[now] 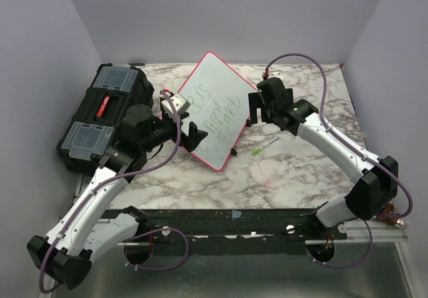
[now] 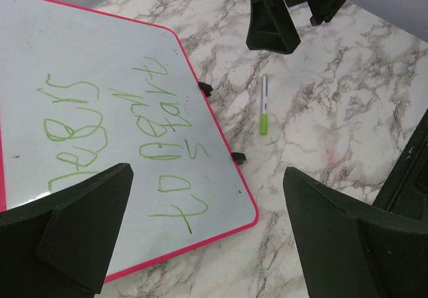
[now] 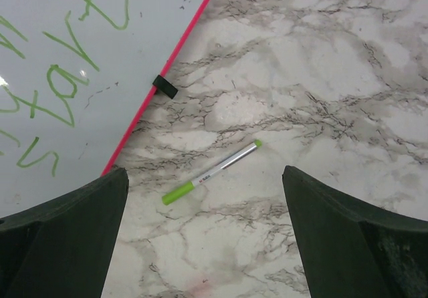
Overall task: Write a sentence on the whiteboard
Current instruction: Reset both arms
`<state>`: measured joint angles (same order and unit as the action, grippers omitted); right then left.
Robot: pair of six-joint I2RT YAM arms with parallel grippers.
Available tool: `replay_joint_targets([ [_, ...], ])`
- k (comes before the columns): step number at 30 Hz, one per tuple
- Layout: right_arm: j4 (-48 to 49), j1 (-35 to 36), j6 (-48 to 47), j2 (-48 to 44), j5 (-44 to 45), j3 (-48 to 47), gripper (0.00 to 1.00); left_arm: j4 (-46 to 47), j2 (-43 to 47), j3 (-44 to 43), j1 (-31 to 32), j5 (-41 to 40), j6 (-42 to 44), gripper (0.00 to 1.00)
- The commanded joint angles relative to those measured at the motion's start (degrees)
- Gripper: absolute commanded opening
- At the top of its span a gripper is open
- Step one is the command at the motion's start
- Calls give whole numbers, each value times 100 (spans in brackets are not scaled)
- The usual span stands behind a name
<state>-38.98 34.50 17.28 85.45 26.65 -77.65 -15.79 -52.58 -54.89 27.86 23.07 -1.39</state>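
The whiteboard (image 1: 215, 121), white with a red-pink rim, lies tilted on the marble table. On it stands the sentence (image 1: 212, 104) in green handwriting, also seen in the left wrist view (image 2: 100, 127). A green-capped marker (image 3: 210, 172) lies loose on the marble just right of the board (image 3: 80, 57). My right gripper (image 3: 204, 171) hangs open above the marker, touching nothing. My left gripper (image 2: 207, 171) stands open over the board's near corner (image 2: 221, 224), empty. In the top view the left gripper (image 1: 195, 137) is at the board's left edge and the right gripper (image 1: 257, 111) at its right edge.
A black toolbox (image 1: 100, 114) with clear lid compartments sits at the table's left, beside the left arm. Small black clip feet (image 3: 164, 86) stick out from the board's rim. Grey walls close in the back and sides. Bare marble (image 1: 294, 171) lies right of the marker (image 1: 256, 151).
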Motion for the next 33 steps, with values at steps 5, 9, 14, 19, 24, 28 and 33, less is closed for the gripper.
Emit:
replay_joint_targets([
  [5,941,-14,-175,-486,-715,421,100,589,810,514,-21,-935,311,98],
  [9,1702,-18,-113,-937,-1003,777,100,670,1045,627,-20,-1491,376,98],
  [14,2761,-16,239,-1642,-938,1434,100,822,1266,756,-23,-2147,376,98],
  [19,3208,-14,336,-2144,-935,1811,100,960,1432,873,-21,-2564,376,98],
  [24,3524,-15,449,-2684,-928,2327,100,1081,1621,968,-20,-2872,367,99],
  [28,3681,-18,768,-3111,-934,2816,100,1159,1771,1054,-18,-3015,345,99],
  [33,3661,-11,1290,-3566,-913,3351,100,1279,1832,1139,-25,-3130,332,99],
])
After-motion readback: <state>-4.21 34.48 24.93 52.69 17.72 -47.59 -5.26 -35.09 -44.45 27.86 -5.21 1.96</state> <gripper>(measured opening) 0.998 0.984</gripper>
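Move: The right gripper hangs open and empty over the marker just laid down: the marker lies about 4 cm back from it, level sideways and 15 cm below. The upper black clip is about 6 cm ahead and 7 cm left, the whiteboard's middle some 11 cm ahead and 24 cm left. From the left gripper, the whiteboard's middle is roughly 22 cm ahead, 6 cm right, 24 cm below; the toolbox 15 cm ahead, 35 cm left. Lift the open right gripper about 8 cm away from the marker, then draw it back some 5 cm, rolling its left side up and tipping its fingers up towards level. Meanwhile swing the open left gripper about 9 cm left, away from the whiteboard's middle and towards the toolbox, rising 4 cm, turning counter-clockwise nearly 30 degrees as its fingers tip up. Touch nothing. ##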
